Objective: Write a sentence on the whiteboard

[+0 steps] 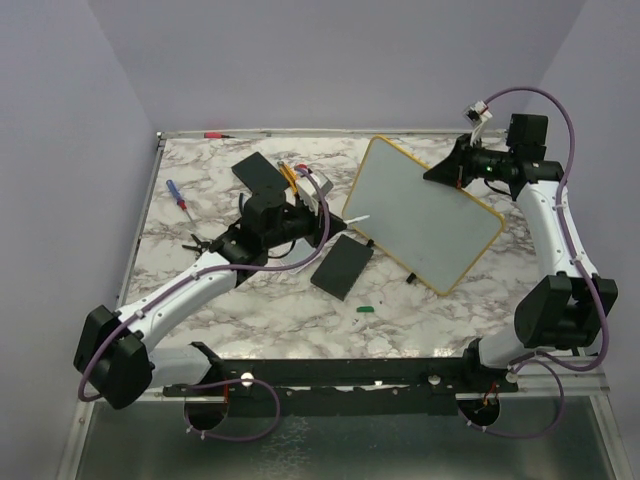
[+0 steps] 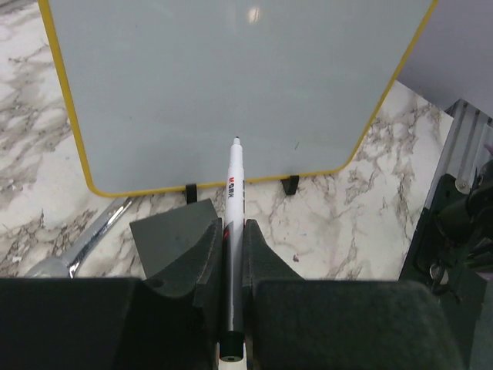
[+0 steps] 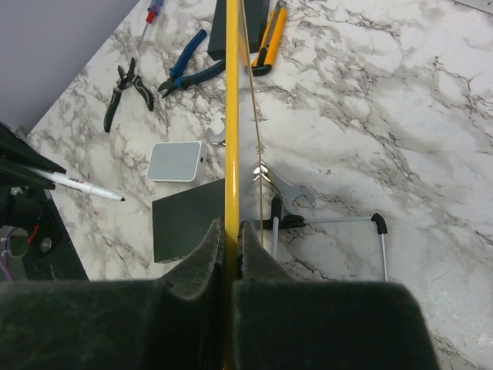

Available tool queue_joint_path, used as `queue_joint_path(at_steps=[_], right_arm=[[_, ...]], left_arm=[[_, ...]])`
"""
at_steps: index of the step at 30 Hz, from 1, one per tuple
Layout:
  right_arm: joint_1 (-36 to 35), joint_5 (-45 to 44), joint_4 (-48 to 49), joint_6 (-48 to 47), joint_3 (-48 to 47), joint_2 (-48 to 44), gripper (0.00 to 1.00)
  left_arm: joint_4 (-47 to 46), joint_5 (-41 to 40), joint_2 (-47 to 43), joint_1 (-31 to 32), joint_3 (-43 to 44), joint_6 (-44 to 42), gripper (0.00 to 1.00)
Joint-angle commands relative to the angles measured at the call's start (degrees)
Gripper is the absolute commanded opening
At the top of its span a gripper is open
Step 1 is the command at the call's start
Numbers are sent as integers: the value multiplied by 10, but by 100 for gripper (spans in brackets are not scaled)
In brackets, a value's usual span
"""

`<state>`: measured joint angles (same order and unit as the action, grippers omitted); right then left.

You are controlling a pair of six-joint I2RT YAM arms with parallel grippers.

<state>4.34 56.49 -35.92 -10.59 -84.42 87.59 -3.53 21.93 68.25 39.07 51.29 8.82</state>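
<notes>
The whiteboard, white with a thin yellow rim, stands tilted on its wire stand at the table's middle right. My right gripper is shut on its upper rim, and the right wrist view shows the yellow edge running between the jaws of that gripper. My left gripper is shut on a white marker. The marker's tip points at the lower part of the board, still well short of its surface. No sentence shows on the board, which looks blank.
A black slab lies in front of the board, and another lies behind my left arm. A green cap lies near the front. A pale pad, pliers, a wrench and a screwdriver are scattered to the left.
</notes>
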Motion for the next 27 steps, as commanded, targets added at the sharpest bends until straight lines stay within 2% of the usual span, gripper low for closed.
queue_joint_path(at_steps=[1, 10, 27], right_arm=[[-9, 29, 11, 26, 41, -16, 1], [-9, 22, 35, 35, 56, -22, 1], [-9, 17, 33, 35, 51, -25, 1]], left_arm=[[-63, 15, 52, -7, 58, -9, 0], [-116, 42, 127, -37, 127, 0, 0], [-160, 84, 214, -61, 172, 28, 0]])
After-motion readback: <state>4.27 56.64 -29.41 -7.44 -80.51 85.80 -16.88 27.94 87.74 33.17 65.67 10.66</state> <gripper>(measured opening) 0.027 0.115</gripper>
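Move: I hold the marker in my left hand; the whiteboard's middle is about 8 cm ahead of that hand, 21 cm to its right and 8 cm lower. Some 21 cm below it, the black pad lies about 4 cm ahead and 3 cm right, and the wrench about 15 cm ahead and 2 cm right. My right hand grips the board's top edge; the board's middle is roughly 4 cm back, 5 cm left and 11 cm lower. I carry the gripped marker about 9 cm forward across the face of the whiteboard towards its upper left part, drifting some 3 cm right. My left hand rises about 4 cm on the way, then sinks slightly, easing up as the fingers tip up a few degrees. My right hand keeps its pinch on the top edge and holds the board still. ##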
